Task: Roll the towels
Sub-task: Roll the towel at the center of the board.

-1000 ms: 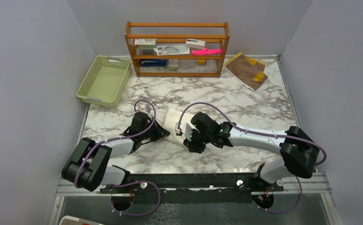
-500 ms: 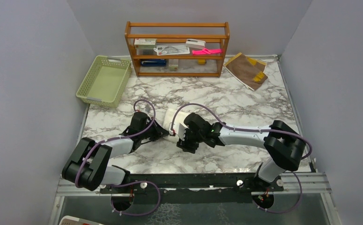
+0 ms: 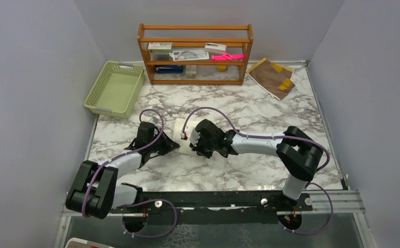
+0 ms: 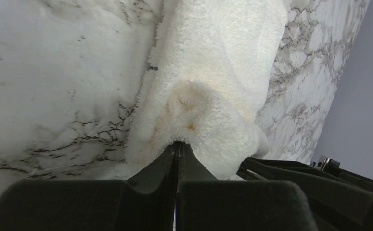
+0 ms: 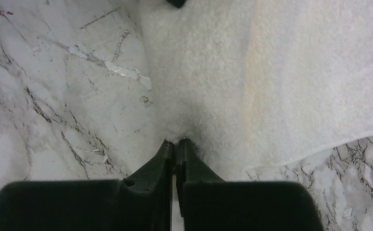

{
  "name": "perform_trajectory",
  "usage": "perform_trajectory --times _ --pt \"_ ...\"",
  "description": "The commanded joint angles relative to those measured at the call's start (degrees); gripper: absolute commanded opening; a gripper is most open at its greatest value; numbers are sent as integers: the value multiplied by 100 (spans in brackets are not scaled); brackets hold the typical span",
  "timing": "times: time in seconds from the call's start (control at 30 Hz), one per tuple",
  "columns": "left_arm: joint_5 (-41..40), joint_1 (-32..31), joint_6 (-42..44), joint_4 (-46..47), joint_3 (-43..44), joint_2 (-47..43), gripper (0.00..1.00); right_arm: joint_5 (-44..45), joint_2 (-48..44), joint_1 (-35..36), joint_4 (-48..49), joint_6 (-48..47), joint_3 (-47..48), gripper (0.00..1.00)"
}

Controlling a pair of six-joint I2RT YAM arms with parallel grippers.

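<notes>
The cream-white towel (image 3: 181, 135) lies partly rolled on the marble table (image 3: 249, 111), between my two grippers. My left gripper (image 3: 172, 145) is shut on its left end; in the left wrist view the jaws (image 4: 176, 144) pinch the fluffy towel (image 4: 223, 72). My right gripper (image 3: 193, 143) is shut on its right edge; in the right wrist view the jaws (image 5: 175, 142) pinch the towel (image 5: 271, 72). The brown towel with mustard-yellow trim (image 3: 272, 76) lies flat at the back right, far from both grippers.
A wooden shelf (image 3: 195, 53) with small items stands at the back centre. A green basket (image 3: 114, 89) sits at the back left. Grey walls close in both sides and the back.
Both grippers have moved left, the left one only slightly and the right one also away from the arm bases, carrying the cream towel. The towel is now more bunched into a shorter roll. The right arm has stretched further left.
</notes>
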Motion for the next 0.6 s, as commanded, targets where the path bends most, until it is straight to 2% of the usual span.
perform_trajectory --times 0.0,0.13,0.2,0.27,0.4,0.57 --pt "75 478 512 -1117 223 -376 0 -316 66 -460 -557 574 8 1" --pt "393 732 983 -1560 746 -951 0 -1822 -337 -800 -655 1077 173 1" --pt "665 787 1305 -1774 1098 -1073 5 -2407 -548 -892 -555 1461 223 1" --pt "1026 810 1600 -1948 1359 -1106 15 -2808 -723 -1042 -425 1998 278 1" --pt "1515 811 1808 -1972 1484 -1168 41 -3510 -609 -1581 -660 2881 657 1" --pt "2048 811 1578 -1587 1209 -1299 63 -4737 -27 -2153 -882 3518 1102 1"
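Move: The left fingers are already shut on the near left corner of the white towel; the towel's middle lies about 3 cm ahead and 4 cm to the right, 1 cm lower. The right fingers are already shut on its near right part, with the middle some 6 cm ahead and 5 cm to the left. From the left hand, the green basket stands roughly 23 cm ahead and 25 cm left, the wooden shelf about 30 cm ahead and 6 cm right. The right hand keeps its pinch on the near part of the towel and, after a centimetre's shift to the right, carries it up some 10 cm and slightly forward, turning about 45 degrees so the fingers point more to the left. The left hand drags left nearly 3 cm, then lets go as it rises about 11 cm above the board, fingers opening past half; it comes part of the way back to the right. ##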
